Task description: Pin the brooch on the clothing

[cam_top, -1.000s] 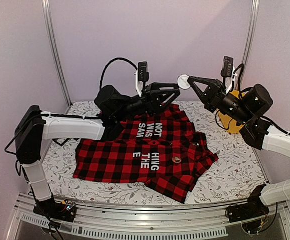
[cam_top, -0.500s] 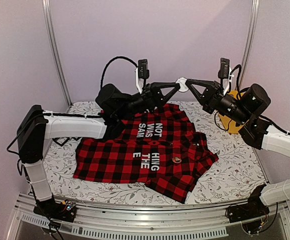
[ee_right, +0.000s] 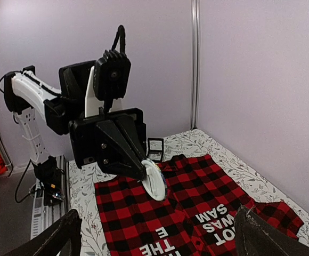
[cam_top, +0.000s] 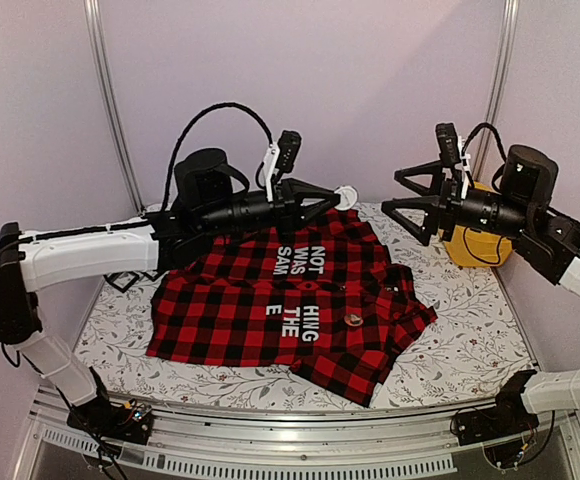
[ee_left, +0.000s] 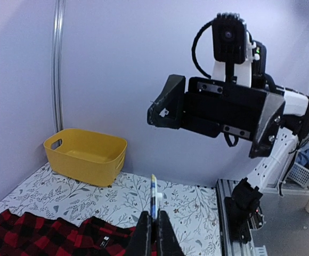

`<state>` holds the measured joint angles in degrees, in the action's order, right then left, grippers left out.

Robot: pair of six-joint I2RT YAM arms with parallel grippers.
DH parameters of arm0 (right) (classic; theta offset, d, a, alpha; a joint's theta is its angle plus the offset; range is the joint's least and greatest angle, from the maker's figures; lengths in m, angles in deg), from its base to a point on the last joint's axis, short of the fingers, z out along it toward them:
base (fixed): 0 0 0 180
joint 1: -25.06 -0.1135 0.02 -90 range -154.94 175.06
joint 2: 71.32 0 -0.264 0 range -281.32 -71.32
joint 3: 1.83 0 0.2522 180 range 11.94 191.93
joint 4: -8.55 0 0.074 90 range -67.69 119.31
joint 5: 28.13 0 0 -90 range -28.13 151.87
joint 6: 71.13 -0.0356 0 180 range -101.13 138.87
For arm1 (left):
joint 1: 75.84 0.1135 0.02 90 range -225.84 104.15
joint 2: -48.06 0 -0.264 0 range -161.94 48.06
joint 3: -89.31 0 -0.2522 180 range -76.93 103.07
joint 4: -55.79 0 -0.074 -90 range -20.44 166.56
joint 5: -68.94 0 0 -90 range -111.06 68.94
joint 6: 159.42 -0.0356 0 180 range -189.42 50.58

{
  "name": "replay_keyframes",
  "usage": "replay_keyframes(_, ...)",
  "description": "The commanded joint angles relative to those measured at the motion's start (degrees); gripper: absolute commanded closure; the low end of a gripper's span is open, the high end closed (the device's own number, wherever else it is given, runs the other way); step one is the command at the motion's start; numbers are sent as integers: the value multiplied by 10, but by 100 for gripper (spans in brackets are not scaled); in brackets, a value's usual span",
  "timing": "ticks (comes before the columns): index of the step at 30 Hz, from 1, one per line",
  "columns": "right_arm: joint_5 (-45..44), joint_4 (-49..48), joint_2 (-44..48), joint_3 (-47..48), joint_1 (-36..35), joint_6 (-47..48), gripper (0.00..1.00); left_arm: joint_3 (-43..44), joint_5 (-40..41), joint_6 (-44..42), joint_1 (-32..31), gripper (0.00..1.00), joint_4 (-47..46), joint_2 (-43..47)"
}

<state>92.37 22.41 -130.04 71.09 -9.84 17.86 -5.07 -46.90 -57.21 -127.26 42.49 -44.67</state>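
Observation:
The clothing (cam_top: pixel 232 318), a red-and-black checked shirt with white letters, lies flat on the table. Above its collar end my left gripper (cam_top: pixel 336 199) is shut on the brooch (cam_top: pixel 346 196), a white round disc held in the air. In the left wrist view the brooch (ee_left: pixel 154 196) stands edge-on between the closed fingers (ee_left: pixel 144 237). My right gripper (cam_top: pixel 397 191) hovers to the right of the brooch, open and apart from it. From the right wrist view I see the brooch (ee_right: pixel 155 180) at the tip of the left gripper (ee_right: pixel 140 166), over the clothing (ee_right: pixel 197 205); the right fingers (ee_right: pixel 64 230) stand wide with nothing between them.
A yellow basket (cam_top: pixel 473 247) stands at the back right of the table, also in the left wrist view (ee_left: pixel 85 156). A small black open case (ee_right: pixel 155 149) lies beyond the shirt's hem. A small round brown item (cam_top: pixel 353 319) rests on the shirt near its front.
The left gripper shut on the brooch while the right gripper held it. The right gripper then opened, let go and drew back to the right. The left arm shifted slightly left with the brooch.

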Motion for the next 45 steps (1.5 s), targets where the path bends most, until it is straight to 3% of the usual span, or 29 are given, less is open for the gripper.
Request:
replay_keyframes(1,89,195,-18,24,11,118,1,-13,1,-126,-4,100,192,44)
replay_keyframes(4,96,226,-51,44,11,156,1,6,5,-146,-7,100,289,59)
replay_keyframes(7,136,210,-75,51,11,183,5,-5,10,-143,-10,100,317,84)
replay_keyframes(10,191,146,-85,31,-2,186,14,-18,-2,-135,-12,100,323,103)
replay_keyframes(14,185,112,-109,38,-37,174,27,-20,-5,-134,-16,100,342,112)
replay_keyframes(18,195,103,-155,57,-41,148,52,-39,-19,-135,-18,100,319,129)
replay_keyframes(23,202,52,-181,53,-53,107,62,-51,-37,-136,-19,100,302,135)
replay_keyframes(30,216,20,-195,52,-54,83,71,-44,-41,-139,-21,100,304,124)
replay_keyframes(41,241,4,-213,48,-62,62,71,-31,-46,-136,-22,100,305,110)
replay_keyframes(45,238,-17,-213,40,-66,51,77,-29,-46,-135,-22,100,308,108)
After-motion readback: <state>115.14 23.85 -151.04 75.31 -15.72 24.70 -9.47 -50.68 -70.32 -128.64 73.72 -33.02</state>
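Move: The brooch is already in the left fingertips, its middle about 2 cm to their right. From the right hand point it lies about 8 cm to the left, 3 cm ahead and 1 cm lower. From the left hand, the empty right gripper is about 10 cm to the right and 3 cm back. The round badge on the clothing is some 7 cm right, 2 cm back and 36 cm below; the clothing's middle is about 7 cm ahead, 8 cm left and 37 cm below. Bring the right gripper down about 10 cm and left 9 cm, with a little draw back, to the free edge of the brooch, swinging it some 30 degrees counter-clockwise and narrowing its wide-open fingers to about a quarter. Meanwhile lower the left gripper about 6 cm, drawing it back 6 cm and left 4 cm, its tip dipping 20 degrees; then hold it nearly still, keeping its grip. ##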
